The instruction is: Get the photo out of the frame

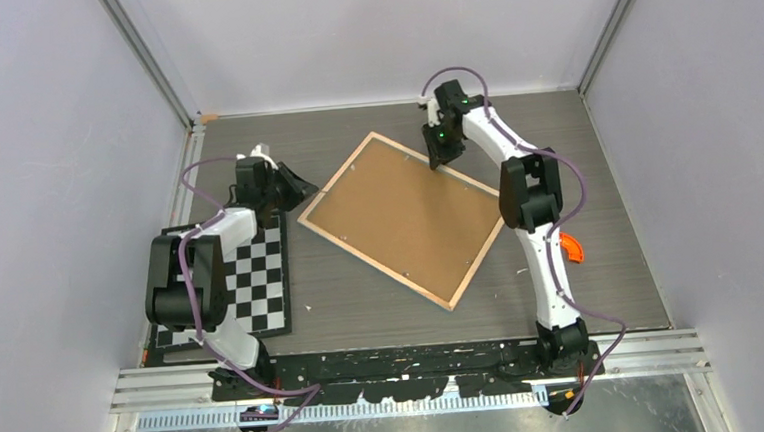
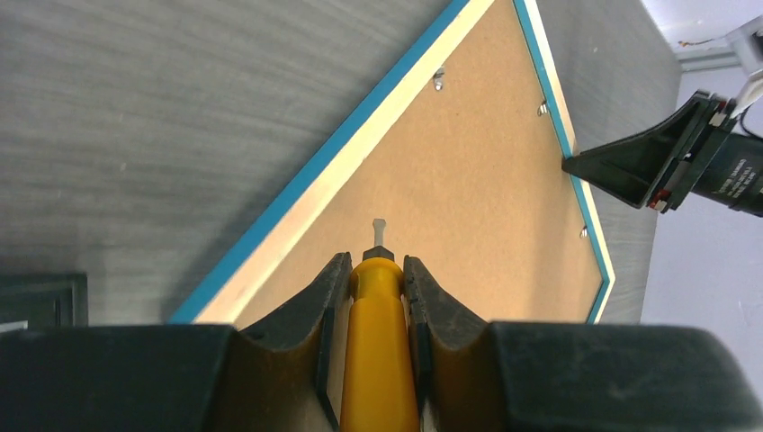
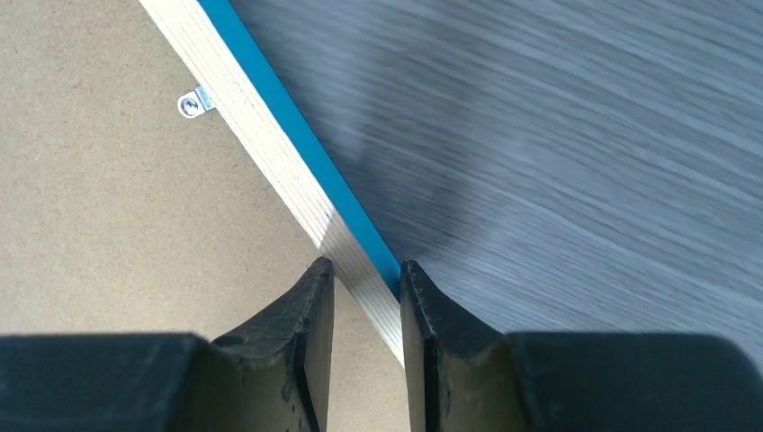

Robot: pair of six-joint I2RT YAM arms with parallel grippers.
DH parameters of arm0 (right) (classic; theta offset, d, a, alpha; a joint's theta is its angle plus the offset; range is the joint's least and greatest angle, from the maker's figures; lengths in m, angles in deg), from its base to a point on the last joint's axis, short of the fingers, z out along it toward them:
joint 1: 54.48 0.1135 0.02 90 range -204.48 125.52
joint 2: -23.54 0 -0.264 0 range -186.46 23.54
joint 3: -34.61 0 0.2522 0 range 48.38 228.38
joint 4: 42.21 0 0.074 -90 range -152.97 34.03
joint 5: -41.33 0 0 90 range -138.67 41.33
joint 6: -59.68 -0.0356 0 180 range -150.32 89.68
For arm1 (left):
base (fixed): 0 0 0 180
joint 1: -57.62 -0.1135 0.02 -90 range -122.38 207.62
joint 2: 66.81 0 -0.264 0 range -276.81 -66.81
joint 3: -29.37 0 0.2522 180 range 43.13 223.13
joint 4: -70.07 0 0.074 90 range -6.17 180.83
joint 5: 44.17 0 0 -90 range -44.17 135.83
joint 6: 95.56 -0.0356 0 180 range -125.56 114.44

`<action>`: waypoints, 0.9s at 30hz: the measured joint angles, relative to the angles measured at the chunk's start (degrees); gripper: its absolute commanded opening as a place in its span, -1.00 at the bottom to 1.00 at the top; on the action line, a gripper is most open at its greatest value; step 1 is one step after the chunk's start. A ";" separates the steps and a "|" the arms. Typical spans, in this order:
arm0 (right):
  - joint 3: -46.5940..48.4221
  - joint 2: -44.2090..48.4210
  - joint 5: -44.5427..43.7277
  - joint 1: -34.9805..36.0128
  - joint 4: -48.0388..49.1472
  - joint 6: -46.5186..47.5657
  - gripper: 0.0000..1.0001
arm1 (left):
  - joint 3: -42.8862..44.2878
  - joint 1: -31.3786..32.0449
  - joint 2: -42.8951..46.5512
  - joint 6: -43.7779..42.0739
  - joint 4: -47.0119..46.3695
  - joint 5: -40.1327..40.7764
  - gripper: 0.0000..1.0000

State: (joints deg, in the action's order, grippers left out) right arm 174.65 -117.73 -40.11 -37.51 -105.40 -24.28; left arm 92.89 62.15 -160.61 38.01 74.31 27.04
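The frame (image 1: pixel 403 220) lies face down in the middle of the table, brown back up, with a wood rim and a blue edge (image 2: pixel 468 180). The photo is hidden under the back board. Small metal tabs (image 3: pixel 193 103) hold the board along the rim. My left gripper (image 2: pixel 376 261) is shut on a yellow-handled screwdriver (image 2: pixel 378 342), whose tip hovers over the back near the frame's left corner; from above, that gripper (image 1: pixel 294 188) sits just left of the frame. My right gripper (image 3: pixel 366 267) straddles the far-right rim (image 3: pixel 270 135), one finger on the board side and one against the blue edge.
A black-and-white checkerboard (image 1: pixel 252 284) lies at the left under the left arm. A small orange object (image 1: pixel 570 250) sits on the table beside the right arm. Walls close in the table at the back and on both sides.
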 measured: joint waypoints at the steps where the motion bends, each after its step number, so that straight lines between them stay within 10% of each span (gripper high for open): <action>1: -0.35 0.11 -0.13 -1.14 0.13 -1.51 -0.99 | 0.81 0.00 -0.35 -0.33 -0.09 0.00 -1.00; 11: -14.97 8.13 6.21 -4.81 0.94 -13.14 -0.99 | 9.09 0.79 -6.10 -1.01 -0.17 -0.26 -1.00; 21: -23.89 11.50 18.01 -3.96 -0.57 -20.11 0.09 | 17.53 5.99 -15.34 -0.42 -1.14 -0.33 -1.00; 27: -19.50 10.71 18.69 -4.11 -3.74 -20.68 0.32 | 19.34 5.84 -18.58 -0.31 -1.16 -0.46 -1.00</action>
State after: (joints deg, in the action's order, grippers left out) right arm 155.16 -107.02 -21.42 -41.62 -109.14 -44.95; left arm 112.24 67.99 -179.19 37.71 73.15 26.58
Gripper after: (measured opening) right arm 0.624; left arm 0.240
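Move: The right hand already has the frame's far long rim between its fingers, the frame's middle about 13 cm back and 8 cm left of it, with a metal tab some 3 cm ahead and 7 cm left. The left hand, holding the screwdriver, aims at the tab on the left short rim, roughly 10 cm ahead, 13 cm right and 7 cm below; the chessboard lies about 18 cm back and 17 cm left of that hand. Keeping the frame's rim pinched, the right hand goes about 3 cm right and then sweeps some 11 cm back towards its base while easing left again, turning clockwise as its fingertips swing back and left; its fingers then open around the rim and it starts to rise. Meanwhile the left hand carries the screwdriver forward and to the right over the frame, about 7 and 6 cm, rising slightly then dipping, so the tip comes close beside the tab on the short rim, its grip unchanged. ##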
